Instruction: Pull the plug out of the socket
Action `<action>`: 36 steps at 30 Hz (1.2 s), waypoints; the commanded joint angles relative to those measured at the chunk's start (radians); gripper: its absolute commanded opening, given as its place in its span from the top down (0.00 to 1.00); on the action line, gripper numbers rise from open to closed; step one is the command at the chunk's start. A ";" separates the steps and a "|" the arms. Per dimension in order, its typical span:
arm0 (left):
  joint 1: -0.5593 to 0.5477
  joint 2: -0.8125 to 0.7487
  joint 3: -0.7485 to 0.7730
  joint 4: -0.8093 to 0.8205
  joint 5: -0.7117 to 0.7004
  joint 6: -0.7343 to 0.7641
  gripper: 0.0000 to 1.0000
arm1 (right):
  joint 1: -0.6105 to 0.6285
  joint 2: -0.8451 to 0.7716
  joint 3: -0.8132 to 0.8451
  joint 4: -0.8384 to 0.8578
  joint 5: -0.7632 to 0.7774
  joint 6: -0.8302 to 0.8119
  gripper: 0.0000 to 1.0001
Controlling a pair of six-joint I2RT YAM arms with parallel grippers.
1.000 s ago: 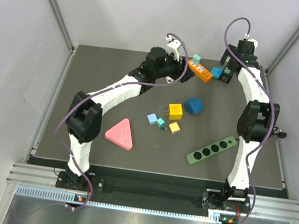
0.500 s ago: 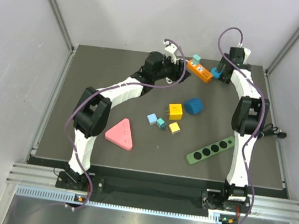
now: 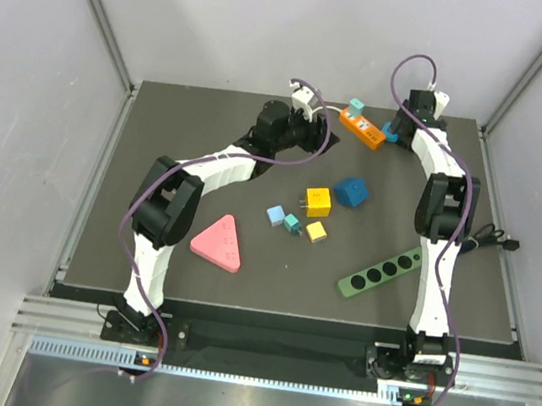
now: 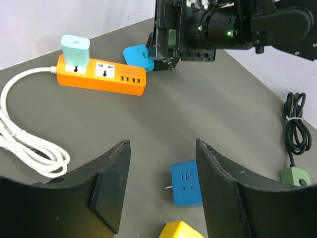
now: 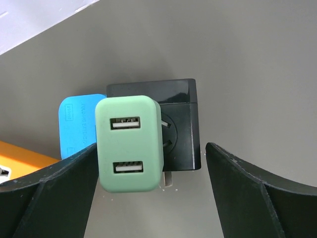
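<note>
A mint-green plug [image 5: 130, 144] with two USB ports sits in a black socket block [image 5: 181, 124] lying on the dark table. My right gripper [image 5: 152, 148] is open and straddles both; its left finger is close against the plug's side, its right finger stands apart from the socket. In the top view this gripper [image 3: 405, 131] is at the far right end of the orange power strip [image 3: 361, 128]. A light-blue plug [image 4: 75, 48] stands in that strip's far-left outlet. My left gripper [image 4: 162, 148] hovers open and holds nothing.
A blue flat piece [image 5: 77, 124] lies beside the socket block. The strip's white cable [image 4: 25, 144] is coiled at the left. A blue adapter [image 4: 185, 182], yellow cube [image 3: 318, 202], pink triangle [image 3: 219, 242] and green holed bar [image 3: 383, 272] lie mid-table. A black cable [image 4: 296, 124] lies at the right edge.
My right gripper has moved in over the green plug and socket and its jaws have narrowed a little. The left wrist has swung slightly back and left.
</note>
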 commanded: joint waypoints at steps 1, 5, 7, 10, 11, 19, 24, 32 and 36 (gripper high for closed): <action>0.003 0.009 0.004 0.085 0.011 -0.003 0.40 | 0.014 0.003 0.066 0.046 0.044 -0.006 0.15; 0.005 0.008 0.003 0.087 0.008 -0.003 0.40 | 0.015 0.007 0.071 0.060 0.077 -0.029 0.19; 0.005 0.008 0.000 0.088 0.007 -0.003 0.40 | 0.015 0.008 0.071 0.069 0.082 -0.036 0.24; 0.008 0.009 0.001 0.088 0.010 -0.004 0.41 | 0.014 0.013 0.074 0.075 0.079 -0.037 0.30; 0.008 0.011 0.000 0.088 0.011 -0.004 0.41 | 0.012 0.014 0.074 0.078 0.073 -0.037 0.31; 0.017 0.026 0.015 0.073 0.023 -0.007 0.40 | 0.008 0.039 0.077 0.096 0.050 -0.027 0.32; 0.020 0.043 0.030 0.067 0.037 -0.014 0.40 | -0.001 0.049 0.077 0.116 0.024 -0.014 0.33; 0.020 0.066 0.050 0.059 0.053 -0.024 0.41 | -0.012 0.056 0.075 0.127 0.005 -0.001 0.55; 0.020 0.078 0.064 0.058 0.056 -0.040 0.41 | -0.012 -0.010 0.054 0.109 0.012 -0.012 0.86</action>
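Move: The black socket is right at the right hand's open fingers, its middle about 3 cm ahead, 1 cm to the right and 2 cm below, with the green plug standing on it, some 3 cm ahead and 2 cm above the hand. The flat blue plug lies about 6 cm left of the socket and level with it; the orange power strip's middle is roughly 14 cm left of the socket, also level. From the left hand the socket is about 18 cm ahead, 26 cm to the right and 16 cm below. The right hand eases forward about 2 cm and a touch to its right, its fingers straddling the black socket beneath the green plug, and narrows their gap by roughly a quarter until they pinch the socket's sides, the grip tightening near the end. After hanging almost still, the left hand, open and empty, sinks some 3.5 cm at its spot off to the left, which brings it a little nearer the socket. ##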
